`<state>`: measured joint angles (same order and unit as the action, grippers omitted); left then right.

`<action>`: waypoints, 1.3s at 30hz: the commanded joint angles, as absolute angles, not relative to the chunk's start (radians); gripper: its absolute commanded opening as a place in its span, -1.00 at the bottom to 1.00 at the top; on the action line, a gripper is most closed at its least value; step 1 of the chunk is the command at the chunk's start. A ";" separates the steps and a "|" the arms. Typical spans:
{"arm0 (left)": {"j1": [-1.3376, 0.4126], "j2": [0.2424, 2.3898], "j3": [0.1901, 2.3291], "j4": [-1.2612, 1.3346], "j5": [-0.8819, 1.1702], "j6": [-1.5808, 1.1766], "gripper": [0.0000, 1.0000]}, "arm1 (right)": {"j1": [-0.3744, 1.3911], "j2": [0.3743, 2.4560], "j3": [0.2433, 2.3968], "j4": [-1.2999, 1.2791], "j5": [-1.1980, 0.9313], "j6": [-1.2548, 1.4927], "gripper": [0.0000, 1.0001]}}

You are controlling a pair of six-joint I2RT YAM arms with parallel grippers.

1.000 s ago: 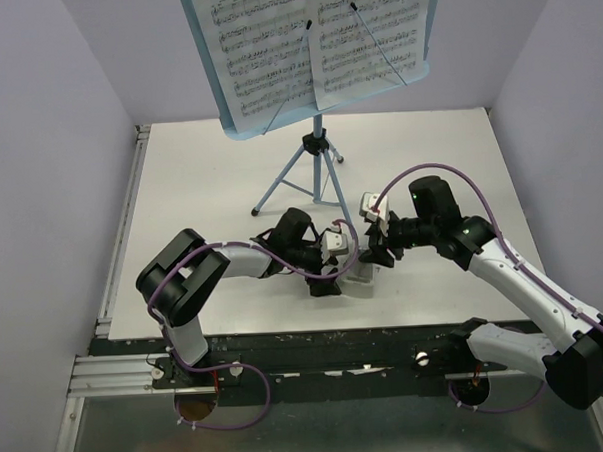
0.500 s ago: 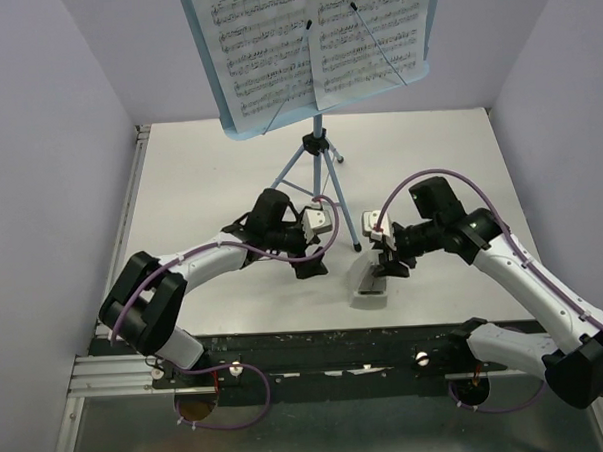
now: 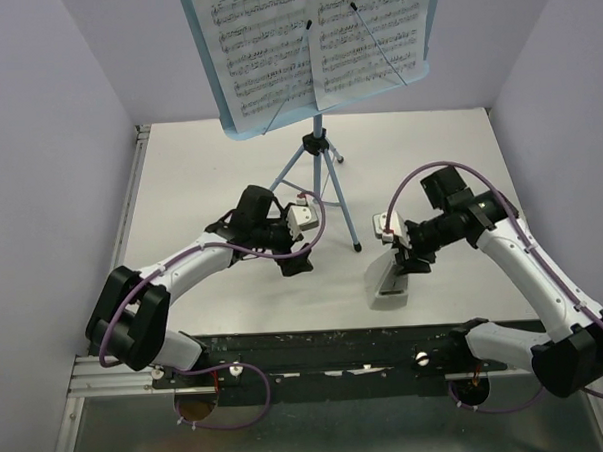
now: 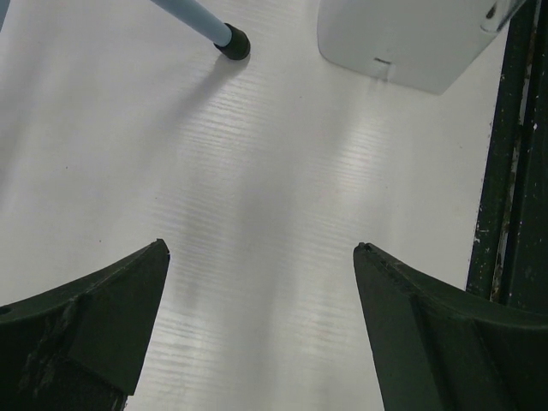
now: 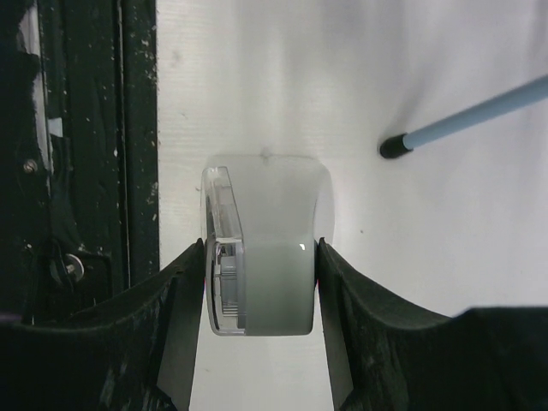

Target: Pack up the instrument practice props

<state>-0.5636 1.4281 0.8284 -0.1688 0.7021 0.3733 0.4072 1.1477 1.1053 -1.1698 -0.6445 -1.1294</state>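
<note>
The light-blue music stand [image 3: 318, 145] rises at the back of the table on tripod legs, and two sheet-music pages [image 3: 258, 43] [image 3: 368, 28] rest on its tray under thin wire holders. One leg's black foot [image 4: 233, 43] shows in the left wrist view, and the same kind of foot [image 5: 392, 147] shows in the right wrist view. My right gripper [image 3: 415, 261] [image 5: 259, 244] is shut on a grey box [image 3: 389, 277] [image 5: 274, 257] with a clear face, low over the table near the front edge. My left gripper [image 3: 295, 264] [image 4: 261, 248] is open and holds nothing, left of the grey box [image 4: 411, 43].
A dark metal rail [image 3: 337, 345] [image 4: 514, 171] [image 5: 86, 128] runs along the near edge of the white table. Pale walls close in the left, right and back sides. The stand's front leg [image 3: 343, 214] reaches down between my two grippers.
My left gripper has drawn back to the left, away from the grey box. My right gripper has carried the box a little to the right and nearer the front edge.
</note>
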 commanded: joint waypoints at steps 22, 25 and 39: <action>-0.545 1.368 0.831 -0.227 0.673 0.411 0.98 | -0.377 1.468 1.439 -1.528 -0.350 -2.018 -0.99; -0.546 1.373 0.831 -0.233 0.670 0.419 0.98 | -0.388 1.497 1.454 -1.528 -0.311 -2.080 -0.99; -0.525 1.330 0.864 -0.302 0.595 0.434 0.98 | -0.387 1.651 1.905 -1.457 -0.544 -1.538 1.00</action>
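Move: On the right-hand side of the table, the bare spot for the metronome lies about 12 cm ahead of the right hand, 26 cm to its right and some 15 cm below. The music stand's nearest foot is roughly 10 cm ahead and 9 cm left of that hand; the table's front edge runs about 10 cm behind it, straight back, both at table height. From the left hand the spot is about 7 cm ahead, 49 cm right and 9 cm below. Carrying the covered metronome still pinched by its upper part, the right hand sweeps right and somewhat forward, about 25 cm and 12 cm, staying level and heading away from the stand's foot. Its fingers tip some 25 degrees steeper downward on the way; then they open wide, let go, and the hand starts off forward and up. ##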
